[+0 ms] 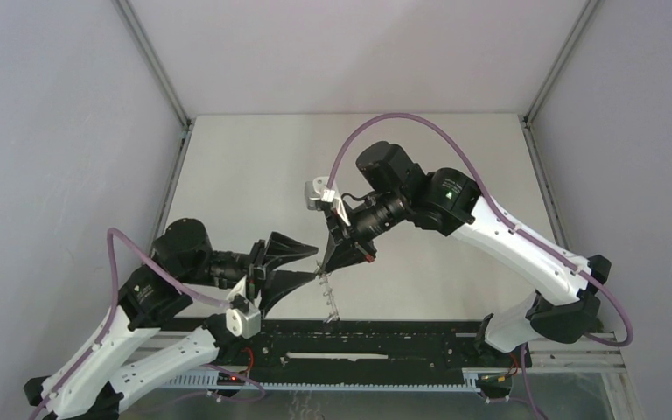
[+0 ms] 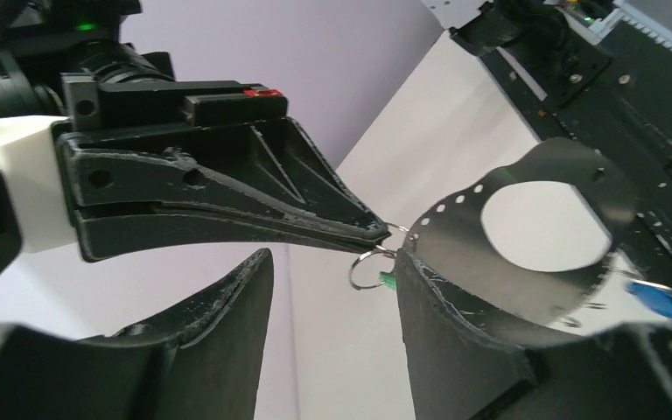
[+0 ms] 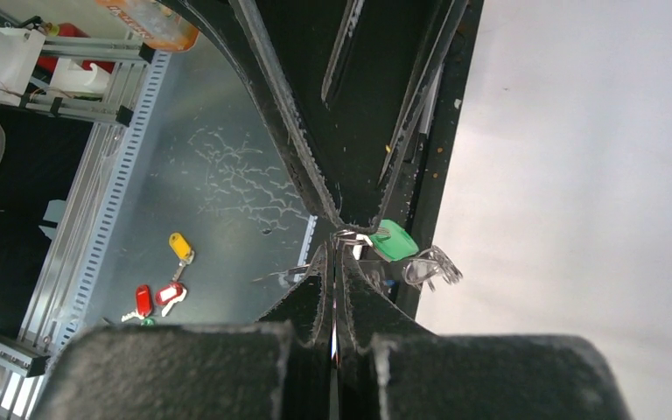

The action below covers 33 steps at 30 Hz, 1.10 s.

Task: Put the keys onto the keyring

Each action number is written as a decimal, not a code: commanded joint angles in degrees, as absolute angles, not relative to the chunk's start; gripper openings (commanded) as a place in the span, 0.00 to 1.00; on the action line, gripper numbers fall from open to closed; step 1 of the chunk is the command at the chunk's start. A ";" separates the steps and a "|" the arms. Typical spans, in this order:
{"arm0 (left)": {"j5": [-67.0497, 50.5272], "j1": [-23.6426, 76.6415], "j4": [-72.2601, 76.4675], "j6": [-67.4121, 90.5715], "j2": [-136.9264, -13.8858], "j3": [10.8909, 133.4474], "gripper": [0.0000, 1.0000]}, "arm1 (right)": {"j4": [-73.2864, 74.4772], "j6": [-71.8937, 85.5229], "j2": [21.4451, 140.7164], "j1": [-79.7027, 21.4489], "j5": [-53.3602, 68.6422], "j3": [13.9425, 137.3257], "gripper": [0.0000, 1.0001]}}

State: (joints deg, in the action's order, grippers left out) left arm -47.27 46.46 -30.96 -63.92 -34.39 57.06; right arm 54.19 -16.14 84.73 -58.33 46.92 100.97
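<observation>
My right gripper (image 1: 325,265) (image 3: 334,251) is shut on a small wire loop at the rim of the keyring (image 1: 330,297), which hangs below it above the table's near edge. In the left wrist view the keyring (image 2: 459,241) is a dark band with a wide hole. A thin split ring (image 2: 367,269) carries the green key (image 2: 388,282) (image 3: 394,241) just under the right fingertips. The blue key (image 2: 661,300) hangs at the band's far side. My left gripper (image 1: 313,262) (image 2: 332,262) stands open, one finger on each side of the split ring.
A black rail (image 1: 402,337) runs along the table's near edge under the keyring. Below the table lie a yellow-tagged key (image 3: 179,246) and red-tagged keys (image 3: 143,300). The white tabletop (image 1: 254,175) stretches behind both arms between the enclosure walls.
</observation>
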 commanded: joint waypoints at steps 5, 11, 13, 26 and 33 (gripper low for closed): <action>-50.19 46.31 -40.25 -67.93 -37.30 59.01 0.54 | 51.26 -15.71 85.44 -59.65 49.28 102.76 0.00; -49.67 46.32 -40.31 -68.64 -37.64 58.67 0.42 | 50.98 -15.73 85.54 -59.94 49.57 102.71 0.00; -49.55 46.27 -40.43 -69.16 -37.40 58.50 0.40 | 50.81 -15.66 85.27 -59.89 49.33 102.35 0.00; -45.15 46.30 -32.63 -71.36 -34.18 54.25 0.16 | 39.65 -8.79 79.50 -56.27 48.89 93.72 0.00; -42.56 47.17 -28.65 -72.69 -32.07 50.75 0.08 | 32.62 -4.38 76.23 -54.26 48.63 88.78 0.00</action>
State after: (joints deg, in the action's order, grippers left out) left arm -44.49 46.59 -32.47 -71.07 -32.64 52.49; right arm 40.77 -8.49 79.64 -55.20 48.10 89.97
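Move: The ring with the green key, pinched at its edge by the right fingertips, sits about 3 cm below the left hand and roughly 1 cm back and 1 cm to its right. The green key hangs some 3 cm under the ring; the metal plate hangs with its middle about 8 cm under it, the blue key near the plate's bottom, some 12 cm under the ring. From the right hand, the ring's middle is about 1 cm left and 1 cm below, level fore and aft. Lower the open left gripper about 4 cm to bring the fingertips around the ring's free edge beside the right fingertips, then close them almost fully to pinch it, easing up and forward about 1 cm as they shut. Keep the right gripper clamped on the ring; let it drift slightly back and left, then carry it forward some 2 cm, turning a little clockwise. ##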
